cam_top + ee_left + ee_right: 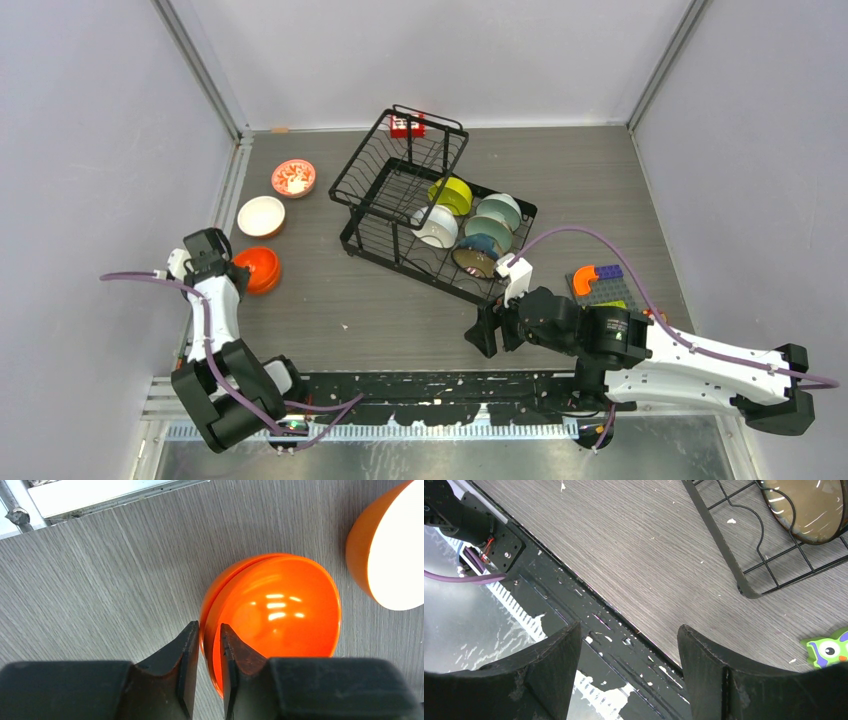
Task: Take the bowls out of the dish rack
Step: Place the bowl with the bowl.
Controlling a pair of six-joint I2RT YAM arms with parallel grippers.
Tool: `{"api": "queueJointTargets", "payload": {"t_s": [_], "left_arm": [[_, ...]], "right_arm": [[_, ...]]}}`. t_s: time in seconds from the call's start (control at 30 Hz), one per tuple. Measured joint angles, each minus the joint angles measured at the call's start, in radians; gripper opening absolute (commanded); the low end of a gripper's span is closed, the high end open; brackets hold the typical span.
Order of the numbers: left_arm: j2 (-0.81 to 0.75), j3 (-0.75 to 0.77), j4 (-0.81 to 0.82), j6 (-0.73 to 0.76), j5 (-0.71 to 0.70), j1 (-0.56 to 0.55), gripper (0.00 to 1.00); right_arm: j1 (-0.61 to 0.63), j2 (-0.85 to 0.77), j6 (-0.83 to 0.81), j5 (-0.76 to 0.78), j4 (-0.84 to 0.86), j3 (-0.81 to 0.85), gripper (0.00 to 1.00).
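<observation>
The black wire dish rack (400, 175) stands mid-table and holds several bowls: lime-yellow (452, 195), white (435, 227), pale mint (500, 210) and dark with tan inside (475, 260). On the table at left lie a red-patterned bowl (293, 178), a white-inside bowl (261, 216) and two nested glossy orange bowls (262, 270). My left gripper (209, 630) is opening around the rims of the orange bowls (280, 610), which rest on the table. My right gripper (629, 635) is open and empty over the table's near edge, by the rack's corner (744, 587).
Toy blocks (595, 280) lie right of the rack, and an owl card (829, 650) lies near my right gripper. The white-inside bowl (390, 550) sits close beside the orange ones. Walls enclose the table on three sides.
</observation>
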Motion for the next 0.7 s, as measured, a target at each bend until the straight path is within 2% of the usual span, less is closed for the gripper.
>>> {"api": "queueJointTargets", "payload": {"t_s": [0.1,0.3,0.7], "left_arm": [[-0.002,0.000,0.000,0.000,0.002,0.000,0.27],[-0.038,0.002,-0.017,0.017,0.000,0.000,0.40],[-0.131,0.023,-0.130,0.022,-0.014,0.000,0.44]], "right_arm": [[0.000,0.000,0.000,0.000,0.000,0.000,0.74],[0.000,0.000,0.000,0.000,0.000,0.000,0.74],[0.000,0.003,-0.002,-0.002,0.000,0.000,0.74]]}}
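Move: The left fingers, already loosened, still straddle the back rim of the nested orange bowls, whose middle lies about 5 cm ahead, 2 cm right and 3 cm below. The white-lined bowl is some 18 cm ahead and 1 cm left, the patterned bowl about 30 cm ahead and 3 cm right, both slightly lower. From the right hand, the orange bowls lie roughly 55 cm left, 16 cm ahead and 14 cm down. The left fingers open wider and lift off the orange bowls' rim, rising then also drawing back, about 3 cm. ##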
